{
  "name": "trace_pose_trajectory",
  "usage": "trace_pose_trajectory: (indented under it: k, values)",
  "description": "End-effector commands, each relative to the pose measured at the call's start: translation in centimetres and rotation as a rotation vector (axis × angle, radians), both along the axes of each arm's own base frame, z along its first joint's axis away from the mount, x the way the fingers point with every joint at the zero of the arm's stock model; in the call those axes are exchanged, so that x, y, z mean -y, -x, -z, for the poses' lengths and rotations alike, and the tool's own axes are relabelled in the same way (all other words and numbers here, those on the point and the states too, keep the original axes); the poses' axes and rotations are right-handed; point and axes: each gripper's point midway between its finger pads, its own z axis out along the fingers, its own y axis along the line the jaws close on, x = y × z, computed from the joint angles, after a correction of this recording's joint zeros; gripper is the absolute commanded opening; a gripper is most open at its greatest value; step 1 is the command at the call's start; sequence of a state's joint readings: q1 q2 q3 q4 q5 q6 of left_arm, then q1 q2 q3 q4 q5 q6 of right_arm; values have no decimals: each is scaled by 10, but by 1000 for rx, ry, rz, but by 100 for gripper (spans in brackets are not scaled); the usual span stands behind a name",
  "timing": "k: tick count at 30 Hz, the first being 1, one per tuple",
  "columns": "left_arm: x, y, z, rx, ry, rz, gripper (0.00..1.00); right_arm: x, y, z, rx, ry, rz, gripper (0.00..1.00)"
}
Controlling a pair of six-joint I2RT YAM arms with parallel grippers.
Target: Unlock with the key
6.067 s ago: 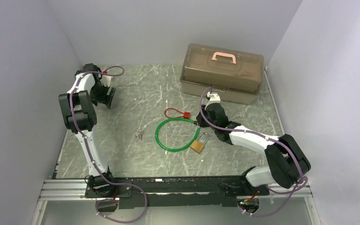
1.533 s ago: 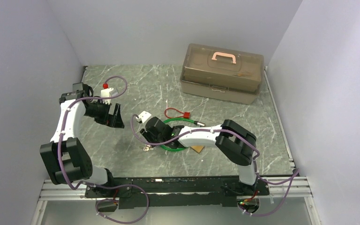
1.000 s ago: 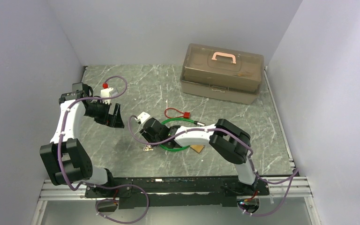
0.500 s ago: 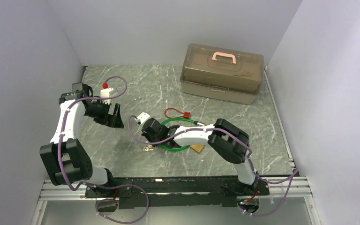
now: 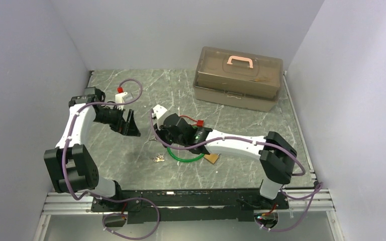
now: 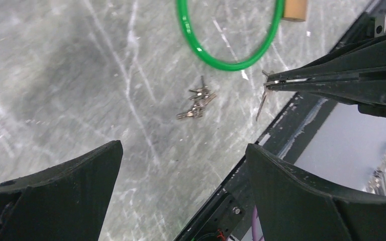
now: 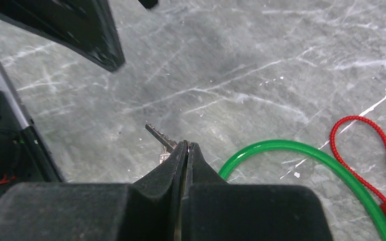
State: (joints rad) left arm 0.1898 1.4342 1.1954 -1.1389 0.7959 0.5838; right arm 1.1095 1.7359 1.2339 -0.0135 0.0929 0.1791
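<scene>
My right gripper is shut on a small silver key, whose toothed blade sticks out past the fingertips, above the table. In the left wrist view the same key hangs from the shut right gripper. A bunch of keys lies on the marble table beside the green cable loop. The brass padlock peeks out from under my right arm. Left of the key, my left gripper hovers open, with nothing between its fingers.
A red cable lock lies just beyond the green loop. A brown toolbox with a pink handle stands at the back right. Grey walls close in the table on three sides, with a metal rail along the near edge.
My right gripper has shut on a key and risen away from the key bunch, towards the back. The left gripper has drifted a little to the right.
</scene>
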Motion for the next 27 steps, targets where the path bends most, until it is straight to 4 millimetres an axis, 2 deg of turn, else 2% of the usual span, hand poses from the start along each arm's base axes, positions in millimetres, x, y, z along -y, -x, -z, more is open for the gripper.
trace_pose_trajectory:
  k: [1,4,8,14,23,25,27]
  values:
    - [27,3,-21,30,147,101,99,0,3,-36,32,-87,-15,0]
    - [44,11,-36,35,251,152,99,3,4,-52,49,-117,-14,0]
    - [56,17,-48,10,351,178,99,4,4,-64,74,-122,-10,0]
    - [67,37,-54,0,437,232,99,4,4,-73,107,-123,-7,0]
    - [78,47,-54,65,339,251,82,7,6,-89,158,-136,13,0]
    - [81,48,-54,73,329,257,75,8,7,-93,165,-142,18,0]
    - [83,49,-54,74,321,264,61,9,7,-94,170,-145,21,0]
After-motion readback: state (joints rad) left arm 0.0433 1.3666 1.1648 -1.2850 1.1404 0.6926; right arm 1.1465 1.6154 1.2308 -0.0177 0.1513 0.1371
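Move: The key, already pinched in my right hand, is about 5 cm back and 9 cm to the right of my open left fingers and some 2 cm below them. It sticks out roughly 2 cm to the left and 1 cm ahead of my right hand point, about 1 cm lower. From my left hand the loose keys lie about 6 cm back, 10 cm right and 14 cm down; the green loop's middle is level ahead, 23 cm right, equally low. I bring my left hand about 8 cm to the right towards the held key, drawing it back and raising it by some 5 cm each, while its fingers tip up towards level and swing clockwise. I start closing the wide-open fingers about the key late on, stopping well short of shut. My right hand keeps its pinch and lifts the key about 5 cm. ##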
